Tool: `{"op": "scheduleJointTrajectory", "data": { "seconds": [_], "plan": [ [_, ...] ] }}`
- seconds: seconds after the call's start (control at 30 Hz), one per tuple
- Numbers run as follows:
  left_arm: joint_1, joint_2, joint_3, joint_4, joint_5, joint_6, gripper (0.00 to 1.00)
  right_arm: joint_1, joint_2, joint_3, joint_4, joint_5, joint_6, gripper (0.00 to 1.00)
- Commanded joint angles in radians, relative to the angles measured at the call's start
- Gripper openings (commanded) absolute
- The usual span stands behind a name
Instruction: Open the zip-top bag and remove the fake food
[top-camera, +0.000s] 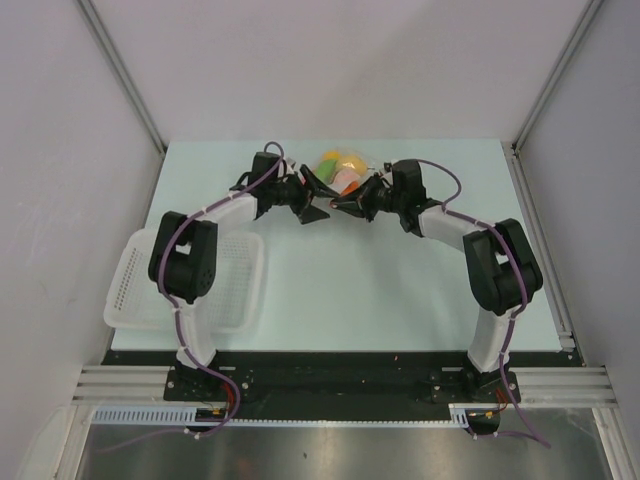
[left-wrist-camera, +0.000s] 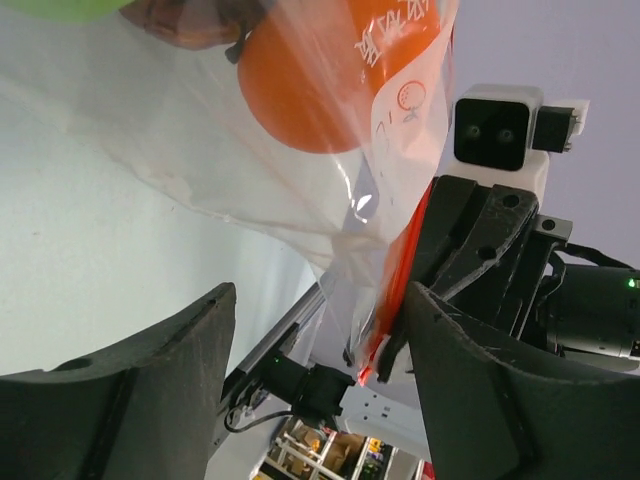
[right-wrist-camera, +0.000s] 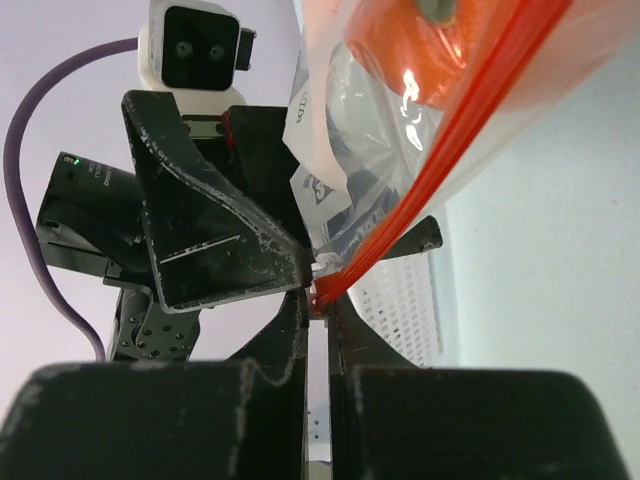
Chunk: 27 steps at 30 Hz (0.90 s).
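Observation:
The clear zip-top bag (top-camera: 345, 172) hangs between my two grippers at the back middle of the table, with the fake food inside: yellow, green and orange pieces. In the right wrist view my right gripper (right-wrist-camera: 320, 300) is shut on the end of the red-orange zip strip (right-wrist-camera: 430, 170), and an orange piece (right-wrist-camera: 420, 50) sits above it. My left gripper (left-wrist-camera: 320, 295) stands open. The bag (left-wrist-camera: 300, 190) and its strip (left-wrist-camera: 400, 270) hang between the jaws, close beside the right finger (left-wrist-camera: 470, 380). An orange piece (left-wrist-camera: 300, 90) shows through the plastic.
A white mesh basket (top-camera: 130, 290) sits at the table's near left edge, beside the left arm's base. The two grippers (top-camera: 312, 195) (top-camera: 352, 200) almost touch each other. Grey walls close in the table on three sides.

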Motion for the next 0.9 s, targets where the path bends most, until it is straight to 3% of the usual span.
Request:
{"op": "scheduleJointTrajectory", "data": {
  "seconds": [0.0,0.17,0.27,0.3,0.43,0.57,0.87],
  "plan": [
    [-0.018,0.001,0.004,0.063,0.016,-0.065,0.65,0.008,-0.049,0.005,0.066,-0.032,0.030,0.00],
    [-0.018,0.024,0.022,0.116,0.013,-0.102,0.46,0.006,-0.038,0.005,0.074,-0.040,0.037,0.00],
    [-0.018,0.050,0.065,0.104,0.024,-0.104,0.20,0.005,-0.041,0.005,0.068,-0.037,0.030,0.00],
    [-0.018,0.053,0.086,0.084,0.027,-0.092,0.00,0.003,-0.039,0.005,0.065,-0.034,0.028,0.00],
    [-0.015,0.031,0.074,0.045,0.010,-0.073,0.00,-0.012,-0.042,0.005,0.054,-0.022,0.001,0.00],
    [0.001,-0.013,0.005,0.115,-0.004,-0.071,0.00,-0.052,-0.064,0.005,-0.044,0.037,-0.082,0.00],
    [0.008,-0.032,-0.019,0.124,0.029,-0.050,0.00,-0.100,-0.032,0.005,-0.021,0.034,-0.049,0.00]
  ]
}}
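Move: Just 2 cm right and 1 cm ahead of the open left fingers, about level with them, is the bag's top edge by the zip corner; that same edge is some 2 cm left of the right fingers, which already pinch the corner. The orange food sits about 5 cm right, 3 cm ahead and 6 cm below the left hand point; the green food lies straight ahead of that point, about 7 cm out and 7 cm below. Shutting fully from wide open, the left fingers ease about 1 cm to the right and forward towards the zip corner and pinch the clear film beside the red zip, then nearly hold their place. The right hand keeps its pinch on the corner, first staying put, then pulling some 2 cm to the right, slightly forward and down, away from the left fingertips. ##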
